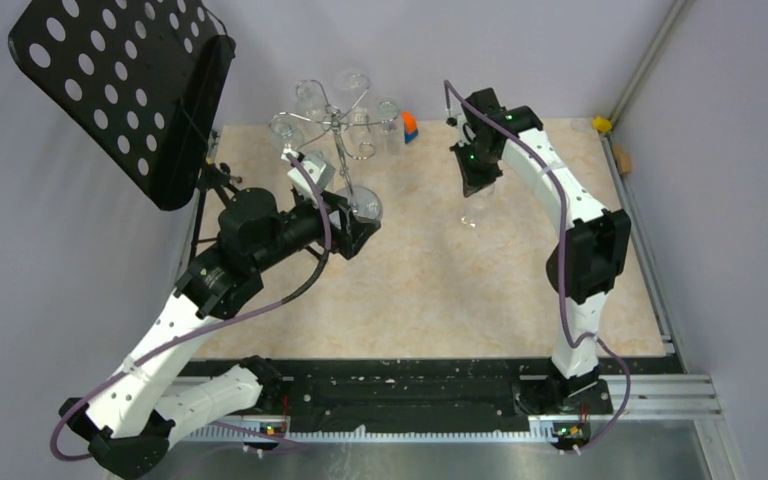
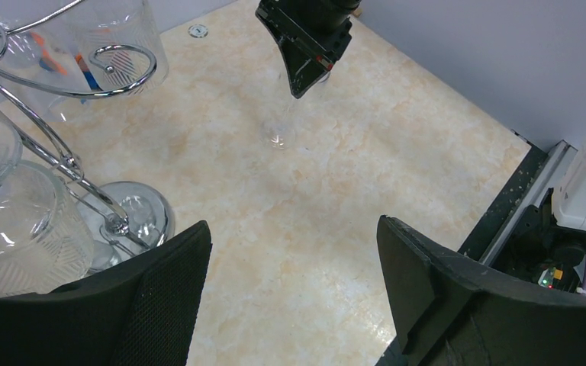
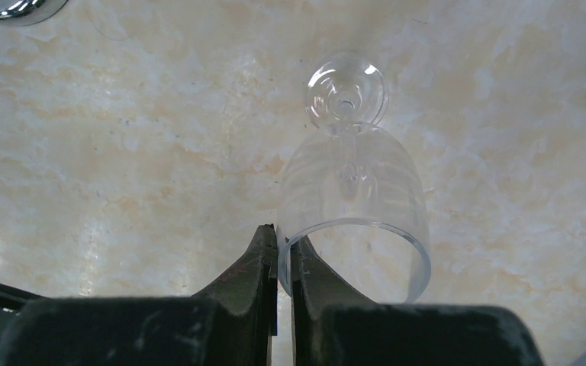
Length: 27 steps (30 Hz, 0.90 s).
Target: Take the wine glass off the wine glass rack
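Observation:
The chrome wire wine glass rack (image 1: 338,125) stands at the back left of the table, with several clear glasses hanging from its scroll arms. In the left wrist view its arms (image 2: 114,57) and disc base (image 2: 137,213) show at the left. My right gripper (image 1: 478,183) is shut on the rim of a clear wine glass (image 3: 355,183). It holds the glass upright, foot down, away from the rack; the glass also shows in the left wrist view (image 2: 281,126) under the right gripper (image 2: 305,72). My left gripper (image 2: 291,225) is open and empty high above the table, near the rack's hanging glasses.
A black perforated music stand (image 1: 125,90) on a tripod rises over the table's left side. A small orange and blue object (image 1: 410,125) lies behind the rack, and a yellow object (image 1: 601,124) sits at the back right corner. A metal rail (image 1: 650,395) runs along the near edge.

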Each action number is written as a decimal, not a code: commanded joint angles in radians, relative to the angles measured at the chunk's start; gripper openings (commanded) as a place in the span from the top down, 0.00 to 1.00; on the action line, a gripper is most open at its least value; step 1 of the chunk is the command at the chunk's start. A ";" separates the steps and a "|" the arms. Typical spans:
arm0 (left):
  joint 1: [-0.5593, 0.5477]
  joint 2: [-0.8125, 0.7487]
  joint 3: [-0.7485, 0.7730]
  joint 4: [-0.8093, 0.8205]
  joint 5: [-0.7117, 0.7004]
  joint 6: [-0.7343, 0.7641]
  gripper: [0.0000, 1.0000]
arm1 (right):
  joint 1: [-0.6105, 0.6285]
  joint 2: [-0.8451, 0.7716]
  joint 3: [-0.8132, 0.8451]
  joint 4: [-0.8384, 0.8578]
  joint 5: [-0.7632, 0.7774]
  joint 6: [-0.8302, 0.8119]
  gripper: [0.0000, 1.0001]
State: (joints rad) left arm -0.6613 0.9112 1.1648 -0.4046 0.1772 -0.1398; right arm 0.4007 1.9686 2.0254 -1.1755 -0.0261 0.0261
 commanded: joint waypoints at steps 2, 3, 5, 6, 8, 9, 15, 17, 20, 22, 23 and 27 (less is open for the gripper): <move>-0.003 -0.019 -0.001 0.032 -0.013 0.002 0.17 | -0.016 0.024 0.059 0.014 0.016 -0.017 1.00; -0.003 -0.020 0.000 0.032 -0.016 0.003 0.17 | -0.017 0.029 0.063 0.013 0.019 -0.017 1.00; -0.004 -0.020 0.003 0.032 -0.017 0.004 0.17 | -0.020 0.037 0.075 0.012 0.023 -0.017 0.97; -0.003 -0.020 0.005 0.032 -0.020 0.005 0.17 | -0.021 0.039 0.081 0.011 0.023 -0.014 0.93; -0.003 -0.021 0.009 0.033 -0.024 0.006 0.17 | -0.021 0.044 0.096 0.007 0.023 -0.015 0.81; -0.003 -0.019 0.014 0.034 -0.027 0.007 0.17 | -0.022 0.044 0.107 0.007 0.023 -0.015 0.72; -0.003 -0.005 0.045 0.049 -0.047 0.010 0.16 | -0.022 0.023 0.195 0.020 0.023 0.001 0.53; -0.003 0.004 0.061 0.052 -0.058 0.010 0.16 | -0.022 0.022 0.232 0.010 0.023 0.009 0.52; -0.003 0.017 0.088 0.057 -0.094 0.009 0.16 | -0.022 -0.008 0.256 0.016 0.053 0.030 0.50; -0.004 0.025 0.115 0.069 -0.119 0.001 0.16 | -0.021 -0.042 0.250 0.043 0.048 0.056 0.50; -0.003 0.031 0.127 0.077 -0.130 -0.007 0.16 | -0.021 -0.064 0.242 0.065 0.038 0.072 0.50; -0.003 0.056 0.169 0.102 -0.155 -0.039 0.16 | -0.022 -0.169 0.157 0.241 -0.051 0.197 0.50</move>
State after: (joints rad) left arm -0.6613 0.9520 1.2644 -0.3882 0.0723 -0.1455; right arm 0.3851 1.9598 2.2284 -1.1248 -0.0051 0.0921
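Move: The right hand still pinches the wine glass by the left edge of its rim; the glass's middle lies level with the hand fore and aft, about 4 cm to its right and 9 cm below. The rack base stands some 23 cm to the left and 4 cm farther out, down on the table, and the owl figure about 23 cm right and 10 cm ahead. From the left hand the glass is roughly 17 cm ahead, 23 cm right and 27 cm lower. The right hand eases the upright glass down by about 1 cm, then opens its nearly shut fingers to about half, letting go of the rim, and climbs roughly 8 cm above where it began while working some 4 cm forward, its fingertips swinging forward by a little over 10 degrees. The wide-open, empty left hand hardly stirs at first, then lifts about 4 cm and edges forward a little, touching nothing. ##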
